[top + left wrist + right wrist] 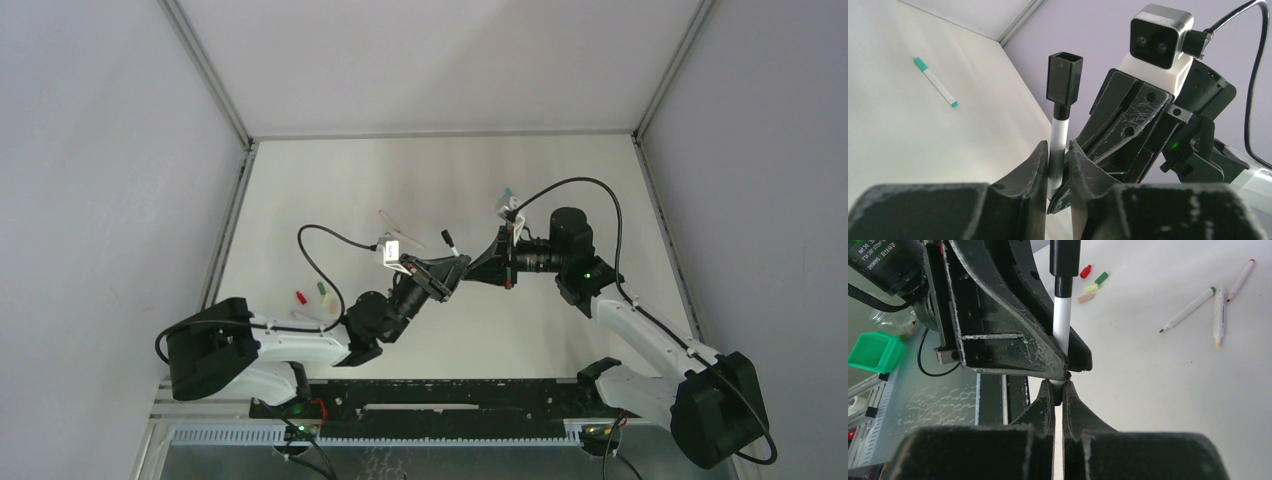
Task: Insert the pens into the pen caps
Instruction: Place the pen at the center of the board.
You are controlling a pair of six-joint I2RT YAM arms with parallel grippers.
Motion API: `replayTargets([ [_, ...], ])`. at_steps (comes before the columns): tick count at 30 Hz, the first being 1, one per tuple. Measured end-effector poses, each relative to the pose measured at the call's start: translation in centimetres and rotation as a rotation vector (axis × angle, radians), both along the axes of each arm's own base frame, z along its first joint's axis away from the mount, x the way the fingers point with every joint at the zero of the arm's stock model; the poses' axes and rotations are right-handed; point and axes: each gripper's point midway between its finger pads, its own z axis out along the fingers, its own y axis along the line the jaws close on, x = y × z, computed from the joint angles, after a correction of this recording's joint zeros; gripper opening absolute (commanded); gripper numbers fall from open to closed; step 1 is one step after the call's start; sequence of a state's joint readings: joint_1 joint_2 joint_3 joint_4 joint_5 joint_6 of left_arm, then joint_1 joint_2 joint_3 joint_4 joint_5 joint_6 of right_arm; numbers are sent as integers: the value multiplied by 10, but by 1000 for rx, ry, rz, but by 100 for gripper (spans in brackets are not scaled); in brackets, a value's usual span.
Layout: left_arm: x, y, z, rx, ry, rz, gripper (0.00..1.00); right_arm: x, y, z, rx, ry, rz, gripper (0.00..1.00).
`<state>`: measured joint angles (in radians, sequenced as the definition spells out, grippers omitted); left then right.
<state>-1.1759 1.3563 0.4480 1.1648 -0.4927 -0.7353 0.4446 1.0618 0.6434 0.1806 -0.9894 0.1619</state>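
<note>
A white-barrelled pen [1059, 135] stands upright between my two grippers, with a black cap [1064, 79] on its top end. My left gripper [1058, 146] is shut on the barrel, one finger on each side. My right gripper [1058, 386] comes from the opposite side and is shut on the pen's dark lower end. From above, the two grippers meet mid-table around this pen [453, 248]. Loose caps lie together on the table: red [1086, 271], green [1101, 277], yellow-green [1091, 287] and peach [1085, 298]. Three uncapped pens [1188, 310] lie near them.
A pen with a teal cap [935, 82] lies alone further back on the table. A green bin [873, 352] sits off the table beyond the left arm. A black rail [440, 395] runs along the near edge between the arm bases. Grey walls enclose the table.
</note>
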Motion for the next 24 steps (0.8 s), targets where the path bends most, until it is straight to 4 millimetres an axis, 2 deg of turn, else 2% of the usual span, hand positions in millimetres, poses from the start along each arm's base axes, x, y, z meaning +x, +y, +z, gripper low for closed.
replayTargets([
  [5, -2, 0, 3, -4, -11, -9, 55, 4, -4, -2, -5, 2, -10, 0],
  [13, -12, 19, 21, -19, -57, -10, 64, 15, -21, -2, -21, -22, -27, 0],
  [16, -16, 28, 14, 13, -65, -13, 69, 25, -30, -1, -33, -53, -57, 0],
  [19, -20, 38, -1, 76, -62, -11, 74, 39, -41, -7, -66, -70, -108, 0],
  [24, -24, 52, -22, 184, -53, -4, 78, 76, -63, -35, -189, -59, -249, 0],
])
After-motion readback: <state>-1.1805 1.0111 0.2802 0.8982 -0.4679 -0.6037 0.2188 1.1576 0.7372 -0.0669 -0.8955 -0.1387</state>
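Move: Out beyond the right hand, about 24 cm ahead, 11 cm to its right and 21 cm below, lies the teal-capped pen on the open board towards which the black-capped pen is carried. The loose yellow pen is roughly 14 cm ahead of the right hand and 14 cm to its left. From the left hand, the green pen lies some 11 cm ahead, 16 cm to the left and 23 cm below; the yellow pen touches that pen's far end. Keeping the black-capped pen pinched near its lower end, the right hand draws it out from between the left fingers, speeding up forward about 8 cm and right about 6 cm towards the teal-capped pen, sinking late while turning some 15 degrees clockwise with its fingertips dipping. The left fingers spread wide and let go; that hand lifts slightly, then backs off left about 5 cm and sinks, tilting a little. ##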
